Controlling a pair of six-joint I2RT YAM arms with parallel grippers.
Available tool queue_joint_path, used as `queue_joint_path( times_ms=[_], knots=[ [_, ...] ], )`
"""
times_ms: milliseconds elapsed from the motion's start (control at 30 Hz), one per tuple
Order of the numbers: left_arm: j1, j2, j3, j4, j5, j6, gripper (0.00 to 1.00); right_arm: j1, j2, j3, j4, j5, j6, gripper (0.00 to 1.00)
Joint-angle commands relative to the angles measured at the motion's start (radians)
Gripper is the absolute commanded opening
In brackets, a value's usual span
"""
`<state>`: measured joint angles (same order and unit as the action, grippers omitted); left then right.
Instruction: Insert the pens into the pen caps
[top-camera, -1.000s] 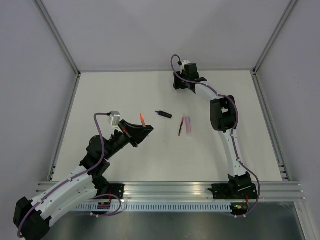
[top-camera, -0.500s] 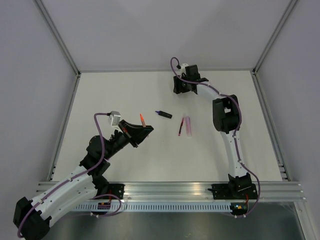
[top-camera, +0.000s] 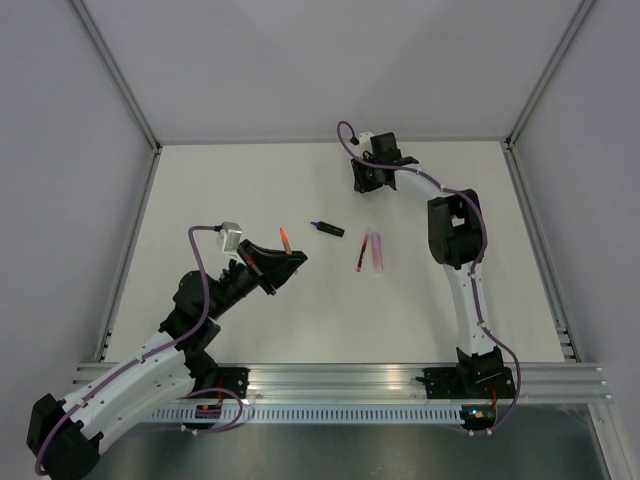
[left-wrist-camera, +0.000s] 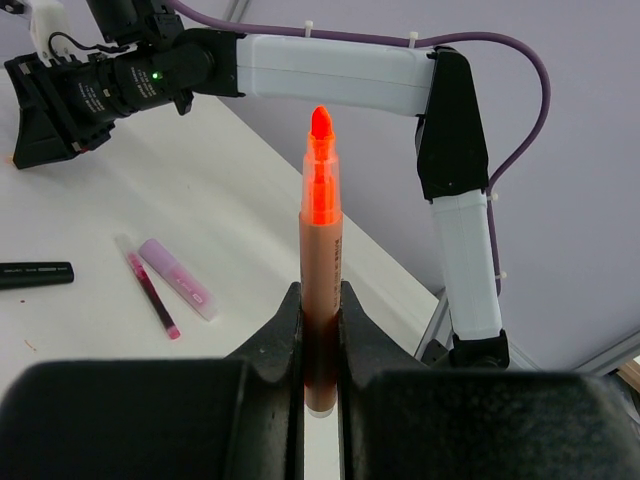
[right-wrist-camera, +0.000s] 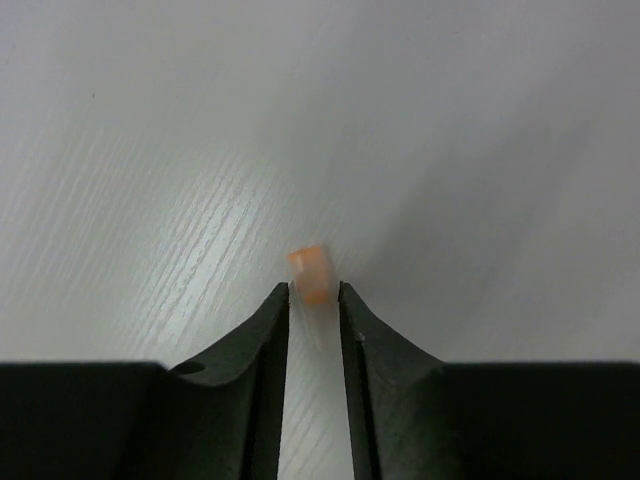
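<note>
My left gripper (left-wrist-camera: 320, 295) is shut on an orange pen (left-wrist-camera: 321, 250), holding it upright with the bare tip up, above the table's left middle (top-camera: 284, 238). At the far edge my right gripper (right-wrist-camera: 314, 290) is down on the table with its jaws closed in on a small orange pen cap (right-wrist-camera: 311, 270) lying between the fingertips. A dark navy pen (top-camera: 327, 228) lies mid-table. To its right, a slim pink-red pen (top-camera: 361, 253) lies beside a pale pink-purple pen (top-camera: 376, 252).
The white table (top-camera: 230, 190) is bordered by grey walls and aluminium rails (top-camera: 340, 380). The right arm (top-camera: 455, 230) stretches along the table's right half to the back edge. In the left wrist view that arm (left-wrist-camera: 330, 75) crosses behind the held pen.
The right gripper's jaws have narrowed around the orange cap, and its wrist has shifted slightly at the far edge. The left arm and its pen have stayed still.
</note>
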<state>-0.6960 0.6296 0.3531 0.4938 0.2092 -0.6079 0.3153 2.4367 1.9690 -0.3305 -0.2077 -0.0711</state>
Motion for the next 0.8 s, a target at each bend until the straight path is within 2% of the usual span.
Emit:
queue_joint_path(
  times_ms=[0,33,133,200,233,333,367,433,467,600,667,700,733,767],
  knots=[
    [0.0,-0.008,-0.005,0.0,-0.028,0.01,0.03,0.021,-0.059,-0.03,-0.048,-0.019,-0.067,0.31],
    [-0.002,-0.008,-0.005,-0.001,-0.028,0.011,0.03,0.024,-0.061,-0.041,-0.048,-0.003,-0.068,0.22],
    [0.0,-0.008,-0.005,-0.004,-0.034,0.014,0.03,0.027,-0.065,-0.044,-0.062,0.048,-0.041,0.09],
    [0.0,-0.007,-0.005,-0.006,-0.04,0.017,0.03,0.027,-0.07,-0.041,-0.094,0.105,-0.013,0.03],
    [-0.002,-0.005,-0.005,-0.008,-0.042,0.019,0.03,0.025,-0.079,-0.041,-0.108,0.195,0.031,0.0],
    [-0.002,0.002,-0.005,-0.008,-0.05,0.02,0.03,0.024,-0.106,-0.051,-0.2,0.406,0.163,0.0],
    [0.0,0.005,-0.005,-0.008,-0.051,0.022,0.03,0.021,-0.114,-0.058,-0.273,0.523,0.274,0.0],
    [0.0,0.007,-0.005,-0.008,-0.05,0.02,0.03,0.019,-0.181,-0.154,-0.312,0.6,0.388,0.0],
    [0.0,0.008,-0.003,-0.005,-0.048,0.019,0.03,0.018,-0.212,-0.206,-0.317,0.643,0.513,0.0],
    [0.0,0.007,-0.006,-0.004,-0.051,0.017,0.03,0.013,-0.402,-0.547,-0.257,0.642,0.815,0.0],
    [-0.002,0.005,-0.011,-0.009,-0.07,0.025,0.03,0.013,-0.497,-0.634,-0.248,0.636,0.934,0.0],
    [-0.002,0.002,-0.011,-0.012,-0.077,0.028,0.03,0.015,-0.521,-0.697,-0.257,0.627,1.065,0.0],
    [-0.002,0.001,-0.011,-0.017,-0.082,0.036,0.03,0.013,-0.54,-0.711,-0.283,0.623,1.134,0.0],
    [-0.002,-0.001,-0.009,-0.02,-0.088,0.037,0.03,0.013,-0.539,-0.714,-0.385,0.625,1.201,0.0]
  ],
)
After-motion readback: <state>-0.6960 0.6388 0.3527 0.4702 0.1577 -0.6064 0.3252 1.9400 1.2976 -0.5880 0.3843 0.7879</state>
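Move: The orange pen cap lies right at the right hand's still partly open fingertips, about 1 cm ahead and 1 cm below. From that hand, the black marker lies some 14 cm back and 9 cm left, the red pen about 22 cm back and 1 cm right, and the pink highlighter 22 cm back and 5 cm right, all at table height. From the left hand, holding the orange highlighter, the cap is roughly 37 cm ahead, 14 cm right and 27 cm below. Almost in place at first, the right hand shuts its fingers and pinches the orange cap, then swings right and back, drawing it about 17 cm towards the base and some 13 cm right, fast by the end. It stays low at nearly the same height, turning about 60 degrees clockwise, and comes to the right side of the pink highlighter. ##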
